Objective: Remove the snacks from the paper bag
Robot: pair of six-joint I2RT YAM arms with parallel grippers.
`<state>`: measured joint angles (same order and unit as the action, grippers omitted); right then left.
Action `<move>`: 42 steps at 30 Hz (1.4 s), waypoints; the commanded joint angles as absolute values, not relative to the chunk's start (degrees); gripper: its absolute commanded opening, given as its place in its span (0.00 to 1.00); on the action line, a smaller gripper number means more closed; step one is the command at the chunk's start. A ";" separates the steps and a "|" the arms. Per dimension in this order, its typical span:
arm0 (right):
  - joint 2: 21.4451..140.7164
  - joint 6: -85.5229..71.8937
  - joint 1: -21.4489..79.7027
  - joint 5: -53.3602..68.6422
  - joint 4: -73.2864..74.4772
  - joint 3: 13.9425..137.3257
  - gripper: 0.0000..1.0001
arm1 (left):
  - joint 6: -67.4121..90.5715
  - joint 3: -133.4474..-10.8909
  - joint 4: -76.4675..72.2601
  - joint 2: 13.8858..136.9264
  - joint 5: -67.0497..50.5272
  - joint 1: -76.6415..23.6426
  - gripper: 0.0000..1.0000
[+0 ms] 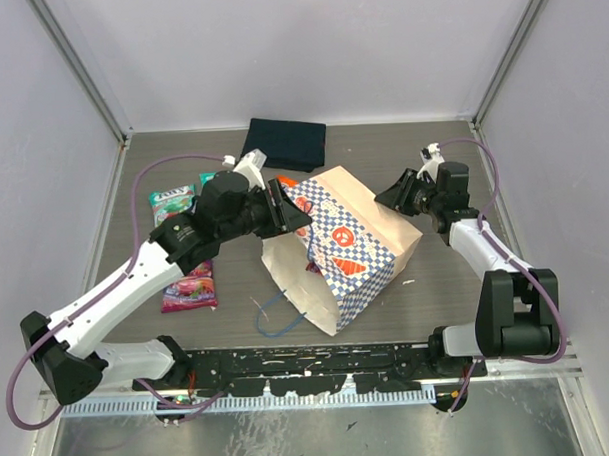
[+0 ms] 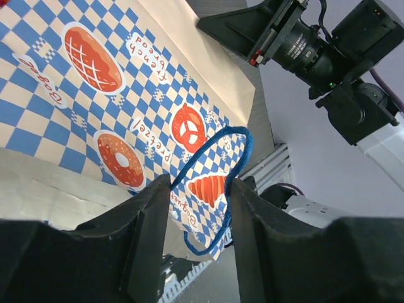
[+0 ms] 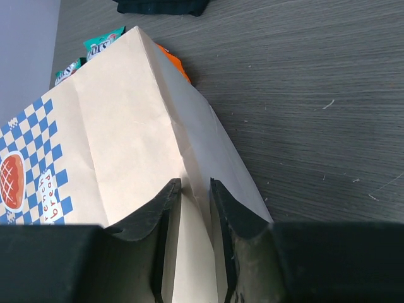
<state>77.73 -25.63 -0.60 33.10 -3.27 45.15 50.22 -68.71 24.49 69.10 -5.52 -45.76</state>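
The checkered paper bag (image 1: 355, 236) lies on its side, its cream mouth facing the near left. My left gripper (image 1: 296, 216) is at its upper rim; in the left wrist view the jaws (image 2: 199, 183) stand apart with a blue cord handle (image 2: 243, 145) looped between them. My right gripper (image 1: 388, 197) is at the bag's plain base and is closing on a paper fold (image 3: 196, 183). Snacks lie left of the bag: two teal pouches (image 1: 171, 200) (image 1: 208, 178), a purple one (image 1: 190, 287), and an orange one (image 3: 173, 60) behind the bag. Any snacks inside are hidden.
A dark navy folded cloth (image 1: 287, 144) lies at the back centre. The bag's other blue handle (image 1: 273, 314) trails on the table near the front rail (image 1: 319, 363). Grey walls close in the left, right and back.
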 commanded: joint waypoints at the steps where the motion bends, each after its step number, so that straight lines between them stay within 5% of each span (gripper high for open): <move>1: 78.15 -24.69 -0.62 33.04 -5.26 45.69 0.29 | 46.26 -73.53 25.59 68.02 -2.73 -46.07 0.39; 9: 77.79 -24.61 -0.53 33.09 -5.26 45.61 0.28 | 44.39 -74.99 27.31 66.37 -1.08 -46.09 0.00; 22: 77.99 -24.87 -0.44 34.49 -6.18 45.31 0.21 | 43.72 -77.17 26.32 68.64 -3.37 -46.07 0.00; 26: 77.66 -24.72 -0.44 34.54 -6.20 45.43 0.01 | 43.59 -77.11 26.18 69.13 -3.37 -46.10 0.00; 42: 77.78 -25.33 -4.16 29.49 -1.54 57.93 0.01 | 39.14 -91.41 24.06 87.38 -9.83 -46.02 0.00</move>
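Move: The blue handle of the paper bag loops right between the left fingers. The bag's middle lies about 8 cm to this hand's right, 3 cm back and 17 cm below; an orange packet shows some 14 cm ahead and 4 cm left, 25 cm down. From the right hand, the bag's bottom edge is between the fingertips, and the bag's middle is roughly 10 cm left, 8 cm back and 5 cm below. Left pinches the blue handle, rises, then goes 5 cm right-forward; right pinches the bag's bottom edge, lifts. ##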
